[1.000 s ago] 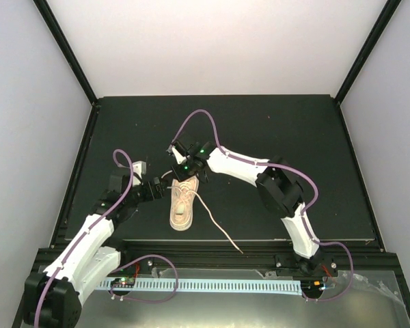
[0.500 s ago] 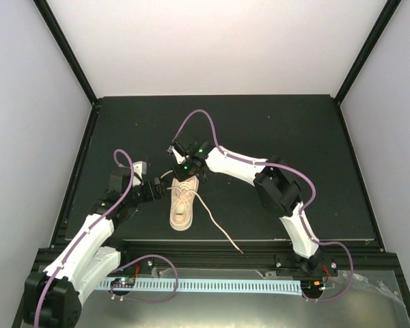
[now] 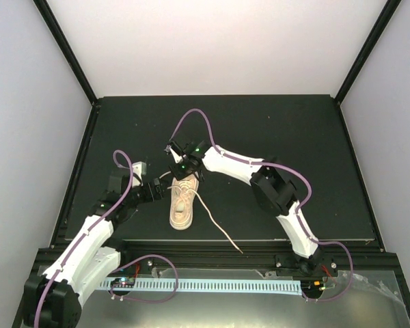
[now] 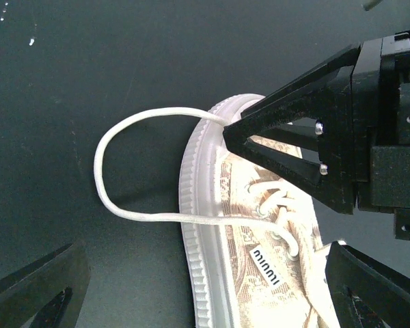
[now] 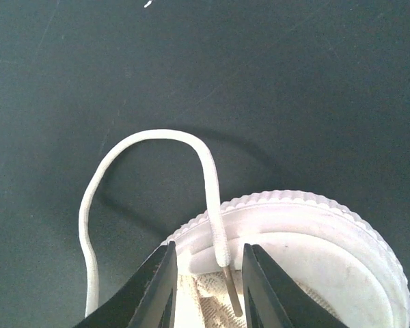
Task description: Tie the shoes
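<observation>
The beige shoe [image 3: 182, 203] lies on the black mat with its rubber toe cap [image 5: 314, 232] toward the back. One off-white lace [image 5: 150, 137] loops out over the mat to the left and comes back onto the toe cap. Its tip lies between the fingers of my right gripper [image 5: 206, 256], which is open a little, with gaps on both sides of the lace. My left gripper [image 4: 205, 294] is open wide at the shoe's left side, astride the sole [image 4: 198, 225] and eyelets. The right gripper [image 4: 294, 143] hangs over the toe there.
A second lace [image 3: 215, 229] trails from the shoe to the front right, past the mat's front edge [image 3: 260, 240]. A white slotted rail [image 3: 212, 285] runs along the front between the arm bases. White walls close in the mat [image 3: 294, 137] at the back and sides.
The right arm has shifted slightly left over the shoe's toe end, and its jaws have parted a touch. The left arm and the shoe stay put.
</observation>
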`<action>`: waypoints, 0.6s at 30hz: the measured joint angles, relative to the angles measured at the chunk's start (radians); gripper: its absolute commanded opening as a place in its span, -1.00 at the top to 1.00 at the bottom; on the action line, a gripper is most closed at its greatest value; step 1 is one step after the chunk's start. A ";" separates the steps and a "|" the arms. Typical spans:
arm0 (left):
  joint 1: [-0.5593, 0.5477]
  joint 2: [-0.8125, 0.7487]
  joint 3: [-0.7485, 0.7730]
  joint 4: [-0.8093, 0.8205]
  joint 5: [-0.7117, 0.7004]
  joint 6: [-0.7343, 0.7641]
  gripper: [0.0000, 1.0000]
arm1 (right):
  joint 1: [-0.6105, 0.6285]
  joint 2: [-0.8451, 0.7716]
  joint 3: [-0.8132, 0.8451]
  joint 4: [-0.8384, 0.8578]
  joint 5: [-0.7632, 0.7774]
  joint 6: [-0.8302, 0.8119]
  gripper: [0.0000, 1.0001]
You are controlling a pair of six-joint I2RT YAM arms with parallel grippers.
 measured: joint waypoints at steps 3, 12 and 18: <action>0.000 -0.003 0.000 -0.002 0.000 0.000 -0.94 | 0.009 0.002 0.005 -0.004 0.022 -0.011 0.38; 0.000 -0.034 0.000 -0.016 0.000 0.000 -0.94 | 0.055 0.018 0.018 -0.020 0.185 -0.045 0.80; 0.000 -0.040 0.000 -0.018 0.001 0.004 -0.94 | 0.076 0.018 0.019 -0.022 0.282 -0.043 0.97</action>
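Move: The free lace end, with its brown tip, hangs between the right hand's parted fingertips, practically at the hand point and perhaps 1 cm below. The shoe's toe tip is about 3 cm ahead and 3 cm right; the crossed lacing sits some 5 cm back and 2 cm right; both are about 3 cm lower. From the left hand, the lace end is roughly 7 cm ahead, 5 cm right and 4 cm below. Tilting almost on the spot over the toe, the right hand swings its fingers forward and to the right by some 15 degrees, its fingertips easing under 1 cm forward, right and down. Late in the tilt the fingers, about a third open, close nearly shut and pinch the lace close to its end. ##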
